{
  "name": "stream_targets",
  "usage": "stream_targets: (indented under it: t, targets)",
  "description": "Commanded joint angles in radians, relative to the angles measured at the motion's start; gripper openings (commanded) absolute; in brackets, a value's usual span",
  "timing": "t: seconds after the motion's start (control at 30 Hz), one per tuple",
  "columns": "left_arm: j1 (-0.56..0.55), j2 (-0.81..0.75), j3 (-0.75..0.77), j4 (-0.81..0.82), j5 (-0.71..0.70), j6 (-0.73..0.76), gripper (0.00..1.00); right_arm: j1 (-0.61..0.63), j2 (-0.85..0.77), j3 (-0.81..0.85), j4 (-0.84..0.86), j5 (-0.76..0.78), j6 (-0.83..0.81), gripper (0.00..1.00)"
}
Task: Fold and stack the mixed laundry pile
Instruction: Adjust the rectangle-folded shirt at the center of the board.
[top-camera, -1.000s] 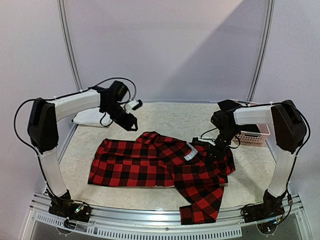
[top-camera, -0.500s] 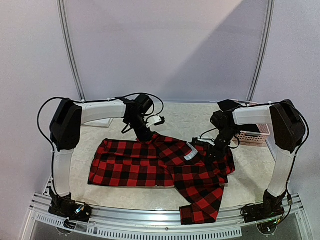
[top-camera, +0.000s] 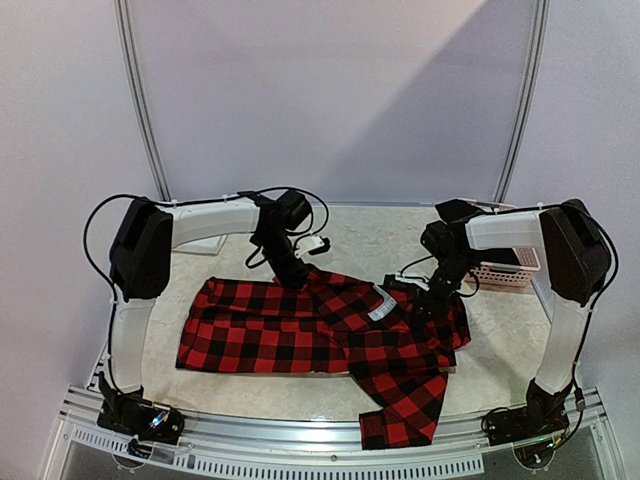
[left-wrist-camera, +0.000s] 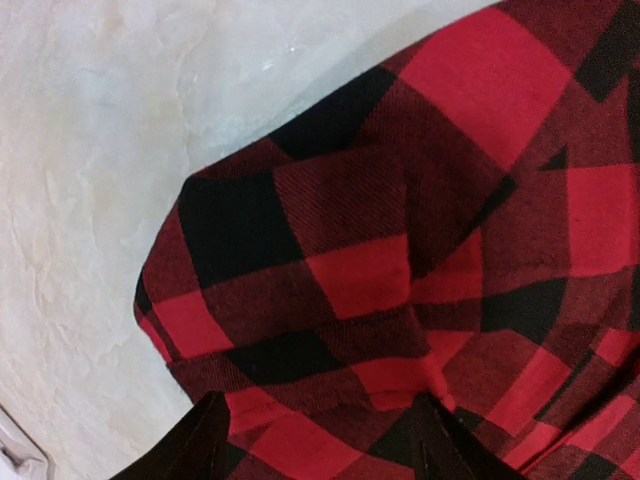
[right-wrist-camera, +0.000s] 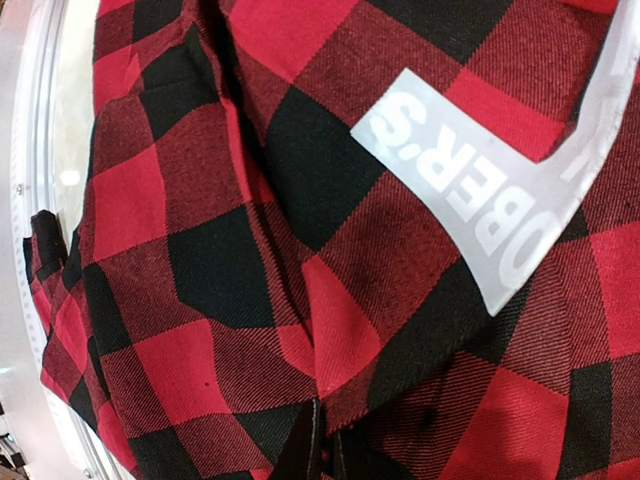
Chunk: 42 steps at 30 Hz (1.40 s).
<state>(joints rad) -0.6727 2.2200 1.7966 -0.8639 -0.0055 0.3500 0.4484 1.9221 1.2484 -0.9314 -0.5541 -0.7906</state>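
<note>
The red-and-black checked flannel shirt (top-camera: 270, 330) lies spread across the table, one sleeve trailing toward the near edge. My left gripper (top-camera: 296, 274) is down at the shirt's far edge. In the left wrist view its dark fingers (left-wrist-camera: 200, 445) stand apart, open, with a raised fold of flannel (left-wrist-camera: 380, 250) between them. My right gripper (top-camera: 432, 300) is on the shirt's right side. In the right wrist view it (right-wrist-camera: 322, 450) is shut on a pinched fold of flannel (right-wrist-camera: 200, 220) beside a white printed label (right-wrist-camera: 480, 190). A white cloth (top-camera: 200, 243) lies at the back left, partly hidden by the left arm.
A small pink perforated basket (top-camera: 505, 270) stands at the right edge of the table, behind the right arm. The pale marbled tabletop (top-camera: 360, 235) shows beyond the shirt. A metal rail (top-camera: 320, 440) runs along the near edge.
The left arm has moved a little to the right and lowered onto the shirt's far edge. The right arm has not moved.
</note>
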Motion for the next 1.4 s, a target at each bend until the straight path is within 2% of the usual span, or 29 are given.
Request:
stream_targets:
  t: [0.0, 0.1, 0.27, 0.6, 0.73, 0.83, 0.9, 0.93, 1.03, 1.23, 1.37]
  targets:
    - [-0.011, -0.143, -0.057, 0.012, 0.062, -0.087, 0.64, -0.005, 0.024, 0.014, 0.031, 0.022, 0.034, 0.05]
    - [-0.013, -0.140, -0.051, 0.021, 0.098, -0.129, 0.65, -0.005, 0.041, 0.028, 0.038, 0.033, 0.050, 0.05]
    - [-0.014, -0.048, 0.004, 0.018, 0.069, -0.178, 0.65, -0.006, 0.063, 0.054, 0.063, 0.092, 0.097, 0.04]
    - [-0.014, 0.035, 0.068, -0.056, 0.069, -0.188, 0.60, -0.026, 0.092, 0.067, 0.106, 0.152, 0.169, 0.04]
    - [-0.015, 0.048, 0.092, -0.085, 0.037, -0.168, 0.46, -0.025, 0.088, 0.068, 0.113, 0.158, 0.184, 0.07]
    - [-0.013, 0.041, 0.129, -0.123, 0.009, -0.117, 0.23, -0.028, 0.083, 0.062, 0.114, 0.156, 0.187, 0.08]
    - [-0.012, 0.012, 0.125, -0.115, 0.009, -0.078, 0.04, -0.029, 0.079, 0.058, 0.117, 0.154, 0.188, 0.09]
    - [-0.011, -0.014, 0.112, -0.098, -0.025, -0.062, 0.00, -0.031, 0.076, 0.056, 0.117, 0.154, 0.187, 0.10]
    - [-0.014, -0.116, 0.034, -0.029, -0.067, 0.012, 0.00, -0.034, 0.070, 0.050, 0.123, 0.157, 0.186, 0.10]
    - [-0.022, -0.409, -0.249, 0.208, -0.171, 0.230, 0.00, -0.037, 0.076, 0.047, 0.133, 0.184, 0.192, 0.09]
    - [-0.030, -0.577, -0.417, 0.262, -0.093, 0.362, 0.00, -0.042, 0.081, 0.044, 0.138, 0.196, 0.198, 0.09]
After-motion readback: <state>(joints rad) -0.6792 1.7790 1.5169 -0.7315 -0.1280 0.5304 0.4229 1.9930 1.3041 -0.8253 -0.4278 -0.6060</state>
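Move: Just below the open left fingers, about 2 cm ahead, 2 cm right and 1 cm down, lies the bunched flap on the red plaid shirt's far edge. From that hand the white label is roughly 18 cm right and 6 cm back, the folded white stack about 17 cm ahead and 20 cm left. The right hand already grips shirt cloth; from it the label lies some 4 cm ahead and 8 cm left. The left fingers close on the shirt's far-edge flap after a hop: up about 5 cm, back down slightly to the right, then shut. Holding the flap, the hand climbs some 10 cm while drawing left and a little back, tipping its fingers forward. The right keeps its pinch, easing forward nearly 5 cm and down 2 cm with a slight clockwise turn. ##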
